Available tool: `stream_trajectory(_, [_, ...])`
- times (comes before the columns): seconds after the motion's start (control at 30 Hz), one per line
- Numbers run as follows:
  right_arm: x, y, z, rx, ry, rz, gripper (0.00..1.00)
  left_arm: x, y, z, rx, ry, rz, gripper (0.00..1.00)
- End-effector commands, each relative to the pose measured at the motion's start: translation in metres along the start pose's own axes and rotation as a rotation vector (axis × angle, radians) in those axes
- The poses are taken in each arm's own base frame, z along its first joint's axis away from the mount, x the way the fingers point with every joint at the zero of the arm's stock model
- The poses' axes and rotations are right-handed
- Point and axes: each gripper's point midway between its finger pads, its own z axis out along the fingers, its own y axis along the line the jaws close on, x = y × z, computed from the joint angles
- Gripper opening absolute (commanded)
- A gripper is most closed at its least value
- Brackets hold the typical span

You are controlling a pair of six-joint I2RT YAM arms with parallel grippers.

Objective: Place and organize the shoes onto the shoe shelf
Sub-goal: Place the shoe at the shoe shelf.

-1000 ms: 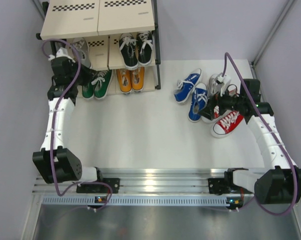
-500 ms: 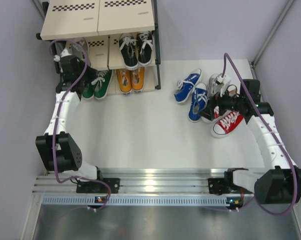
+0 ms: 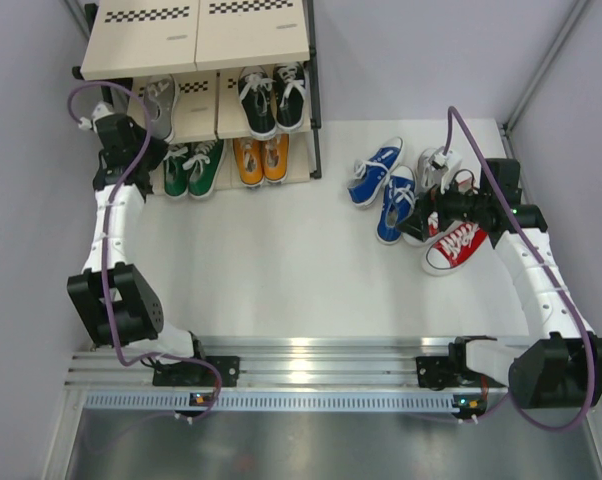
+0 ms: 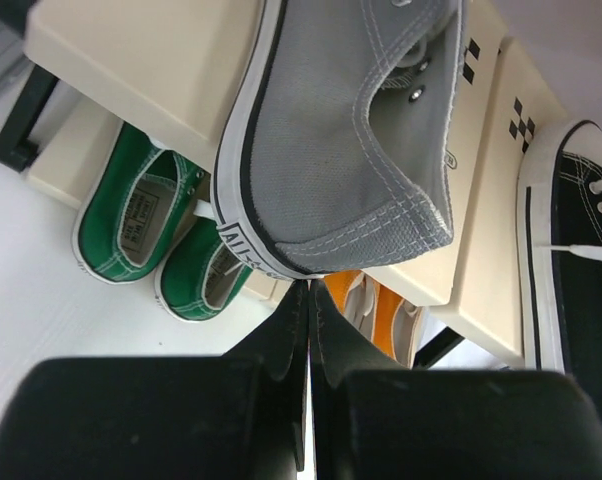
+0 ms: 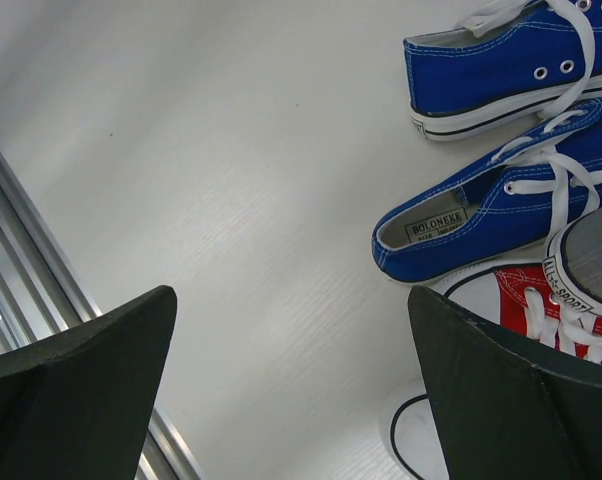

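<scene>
The shoe shelf [image 3: 196,45] stands at the far left. On its middle board [image 4: 141,70] a grey shoe [image 4: 351,150] lies with its heel over the front edge, beside a black pair [image 3: 273,98]. My left gripper [image 4: 309,286] is shut and empty, its tips just under that grey heel; from above the left gripper [image 3: 139,148] sits by the shelf's left front. Green shoes [image 3: 191,168] and orange shoes [image 3: 261,158] fill the bottom tier. My right gripper [image 5: 291,292] hangs open above the floor beside the blue shoes [image 5: 481,215], a red shoe [image 3: 454,245] and another grey shoe [image 3: 436,165].
Grey walls close in on both sides, with the left wall [image 3: 21,200] tight against the left arm. The metal rail [image 3: 311,375] carrying both arm bases runs along the near edge. White floor [image 3: 281,250] lies between the shelf and the loose shoes.
The left wrist swung right toward the grey shoe on the shelf, then drew back to the left. The right arm and the loose shoes have not moved.
</scene>
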Motion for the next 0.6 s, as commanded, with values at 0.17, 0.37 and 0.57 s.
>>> stream_trajectory(0.17, [-0.014, 0.001, -0.01, 0.018, -0.036, -0.066, 0.99, -0.03, -0.007, -0.012, 0.037, -0.083, 0.017, 0.0])
stream_trajectory(0.37, [-0.014, -0.005, -0.012, 0.049, -0.017, -0.089, 0.99, -0.033, -0.028, -0.04, 0.13, -0.078, 0.037, 0.09])
stream_trajectory(0.57, [-0.018, -0.033, -0.009, 0.142, 0.028, -0.045, 0.99, -0.01, -0.027, -0.091, 0.184, -0.068, 0.066, 0.54])
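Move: The closed left fingertips touch the right rear corner of the gray shoe's heel; the shoe's middle lies about 10 cm ahead, 3 cm left and 5 cm above. The pair of green shoes sits on the shelf below, some 4 cm ahead, 2 cm left and 16 cm down, while the nearer black shoe is about 9 cm ahead, 16 cm right and 5 cm up. From the right hand the gray shoe is roughly 26 cm ahead, 46 cm left and 10 cm higher. Still against the gray shoe's heel, the left hand's shut fingertips nudge it left by about 1 cm and pause. They then come free, and the hand pulls back and up, about 4 cm and 3.5 cm, easing slightly right, while the fingers open to half and tip up a little. The open right hand eases about 1 cm to the right. ##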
